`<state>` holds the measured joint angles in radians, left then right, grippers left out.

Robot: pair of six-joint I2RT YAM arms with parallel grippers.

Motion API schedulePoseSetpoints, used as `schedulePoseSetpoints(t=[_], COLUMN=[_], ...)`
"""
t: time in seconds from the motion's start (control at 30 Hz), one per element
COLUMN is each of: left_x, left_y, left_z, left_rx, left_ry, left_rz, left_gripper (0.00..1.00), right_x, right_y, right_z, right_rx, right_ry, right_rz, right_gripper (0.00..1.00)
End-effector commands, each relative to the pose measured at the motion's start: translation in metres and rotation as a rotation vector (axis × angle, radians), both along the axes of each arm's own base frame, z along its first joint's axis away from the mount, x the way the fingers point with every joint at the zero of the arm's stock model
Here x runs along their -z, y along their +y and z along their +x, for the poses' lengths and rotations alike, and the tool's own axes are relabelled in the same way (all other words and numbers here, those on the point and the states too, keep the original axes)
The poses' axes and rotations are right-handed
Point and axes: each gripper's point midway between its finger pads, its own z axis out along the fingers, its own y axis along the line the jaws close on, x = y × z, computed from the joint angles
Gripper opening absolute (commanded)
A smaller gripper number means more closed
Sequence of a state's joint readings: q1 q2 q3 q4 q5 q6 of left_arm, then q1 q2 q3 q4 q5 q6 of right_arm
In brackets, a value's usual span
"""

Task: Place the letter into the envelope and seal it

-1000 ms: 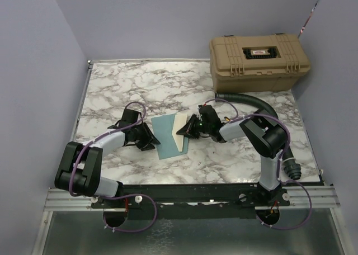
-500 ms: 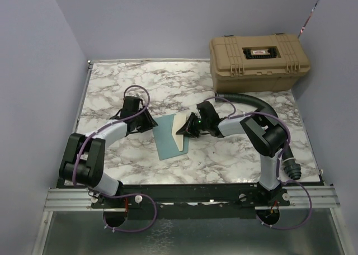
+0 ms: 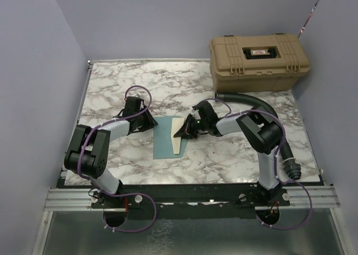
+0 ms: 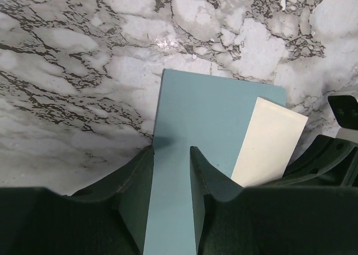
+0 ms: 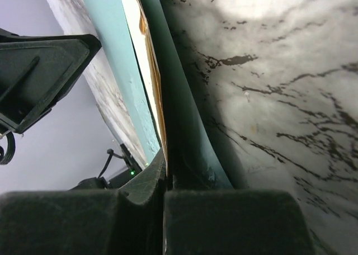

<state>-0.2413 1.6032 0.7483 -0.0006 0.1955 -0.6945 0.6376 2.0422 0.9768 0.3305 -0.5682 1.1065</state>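
Note:
The teal envelope (image 3: 163,142) lies flat on the marble table, and it fills the middle of the left wrist view (image 4: 207,115). The letter (image 3: 179,138) shows as a narrow cream strip along the envelope's right side (image 4: 268,143). My right gripper (image 3: 183,133) is shut on the letter's thin tan edge (image 5: 158,115), with a teal layer of the envelope (image 5: 187,126) right beside it. My left gripper (image 3: 146,122) hovers at the envelope's far left corner; its jaws (image 4: 170,154) stand apart with only flat teal paper showing in the gap.
A tan hard case (image 3: 258,62) stands at the back right. A black ribbed hose (image 3: 251,101) arcs behind the right arm. Purple walls close the table in on the left, back and right.
My left gripper has swung from the envelope's near left side to its far left corner. My right gripper has barely moved, and the cream strip showing is narrower.

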Motion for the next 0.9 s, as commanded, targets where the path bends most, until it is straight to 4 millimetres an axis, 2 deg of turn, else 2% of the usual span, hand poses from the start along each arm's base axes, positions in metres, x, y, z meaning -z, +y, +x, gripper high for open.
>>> schedulePoseSetpoints(t=[0.0, 0.43, 0.47, 0.7, 0.87], left_x=[0.025, 0.031, 0.032, 0.035, 0.037], left_y=[0.009, 0.006, 0.006, 0.007, 0.007], left_z=[-0.018, -0.026, -0.026, -0.027, -0.028], left_rx=[-0.014, -0.016, -0.015, -0.015, -0.009], left_ry=[0.091, 0.117, 0.119, 0.127, 0.137], left_rz=[0.047, 0.022, 0.022, 0.031, 0.036], left_gripper=[0.34, 0.34, 0.34, 0.34, 0.34], right_x=[0.041, 0.045, 0.045, 0.031, 0.025], right_y=[-0.012, -0.008, -0.01, -0.034, -0.044], right_z=[-0.027, -0.011, -0.01, -0.006, -0.002], right_rx=[-0.048, -0.106, -0.107, -0.067, -0.024], right_ry=[0.125, 0.066, 0.06, -0.013, -0.056], right_rz=[-0.081, -0.146, -0.165, -0.298, -0.338], right_gripper=[0.01, 0.01, 0.03, 0.33, 0.48])
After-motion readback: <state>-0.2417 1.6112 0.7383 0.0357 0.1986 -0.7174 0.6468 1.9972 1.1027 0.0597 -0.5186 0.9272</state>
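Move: The right fingers are already shut on the folded letter's raised right-hand part, so the letter's middle is right at that hand. The envelope it is being tucked into lies flat about 1 cm below, its middle some 2 cm to the left and level with the hand. From the left hand, poised at the envelope's left border near the far corner, the letter's middle is about 8 cm to the right and 5 cm back. Still pinching the letter's raised edge, the right hand pushes it leftward about 1 cm, towards the envelope's pocket, turning slightly counter-clockwise. The fingers then open to nearly half and loosen their pinch while the hand backs off about 1.5 cm up and as much to the right, its tips staying close about the paper. The left hand keeps its place, fingers parted, low over the envelope's left border. ##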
